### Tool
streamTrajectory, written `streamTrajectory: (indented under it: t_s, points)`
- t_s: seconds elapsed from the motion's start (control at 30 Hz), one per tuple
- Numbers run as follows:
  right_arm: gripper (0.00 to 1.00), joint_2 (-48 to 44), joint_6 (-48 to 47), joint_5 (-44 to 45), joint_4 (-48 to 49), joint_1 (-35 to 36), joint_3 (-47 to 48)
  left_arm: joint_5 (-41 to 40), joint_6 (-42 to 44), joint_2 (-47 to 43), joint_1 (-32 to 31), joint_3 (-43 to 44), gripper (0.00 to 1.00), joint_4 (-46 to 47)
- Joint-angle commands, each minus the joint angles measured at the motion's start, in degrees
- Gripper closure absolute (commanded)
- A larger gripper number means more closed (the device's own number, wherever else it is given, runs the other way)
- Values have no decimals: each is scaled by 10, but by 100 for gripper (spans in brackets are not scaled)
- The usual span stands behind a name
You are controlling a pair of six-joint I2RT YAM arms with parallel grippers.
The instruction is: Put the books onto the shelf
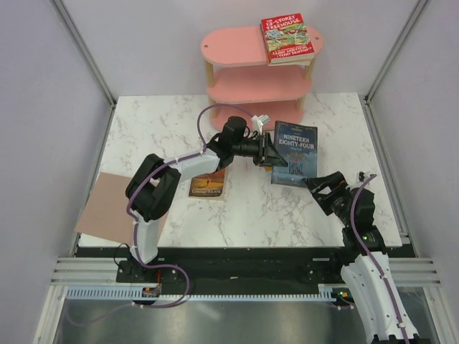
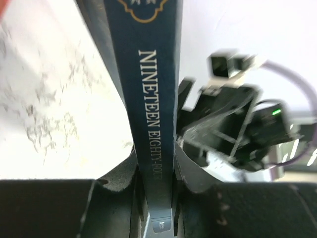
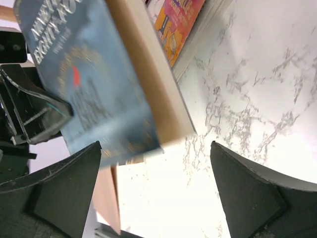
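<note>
The dark blue book Nineteen Eighty-Four (image 1: 294, 152) hangs above the table's middle, and my left gripper (image 1: 269, 152) is shut on its spine edge. In the left wrist view the spine (image 2: 157, 99) runs up between both fingers (image 2: 126, 173). Just below the book's lower right corner, my right gripper (image 1: 313, 183) stands open and apart from it. In the right wrist view the book's cover (image 3: 94, 84) floats above the wide jaws of the right gripper (image 3: 156, 148). The pink shelf (image 1: 237, 44) stands at the back with the red Treehouse book (image 1: 287, 39) on its top board.
A dark brown book (image 1: 208, 185) lies on the marble under the left arm. An orange-pink book (image 3: 181, 22) lies on the table beneath the held one. A plain tan-pink sheet (image 1: 107, 208) overhangs the table's left edge.
</note>
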Motion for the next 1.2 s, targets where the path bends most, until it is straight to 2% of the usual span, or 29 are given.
streamTrajectory:
  t_s: [0.0, 0.2, 0.37, 0.47, 0.63, 0.93, 1.17]
  points:
    - [2, -14, 88, -18, 74, 2, -34, 21, -148, -4, 15, 4, 98, 234]
    - [2, 4, 101, -24, 200, 2, -56, 25, -247, 43, 5, 25, 98, 368]
    - [2, 33, 118, -54, 293, 3, -57, 13, -284, 58, 3, 9, 98, 413]
    - [2, 44, 117, -71, 301, 2, -43, -3, -288, 62, 5, -2, 98, 424]
    - [2, 4, 115, -74, 260, 2, -41, -32, -343, 86, 9, 8, 98, 492]
    - [2, -64, 159, -72, 271, 2, -86, -55, -364, 102, 13, 36, 98, 502]
    - [2, -31, 163, -60, 307, 2, -100, -46, -368, 102, 5, 40, 98, 502]
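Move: The left hand grips Nineteen Eighty-Four by its spine; the open right gripper it is presented to lies about 12 cm right, 9 back and 4 lower. The pink shelf's lowest board is some 18 cm ahead, 6 left and 10 below the left hand. From the right hand the held book's middle is about 10 cm ahead, 7 left and 4 above, and the Roald Dahl book some 15 ahead, 9 left and 10 below. Keeping its pinch on the spine of Nineteen Eighty-Four, the left hand carries the book about 4 cm forward and 3 cm up, edging right, while the wrist rolls some 20 degrees so that the book's free right side comes up. The right hand, its jaws wide open, reaches slightly forward and then draws back while climbing about 6 cm and drifting 2 cm left, tilting upward to wait by the book's near edge without gripping it. ##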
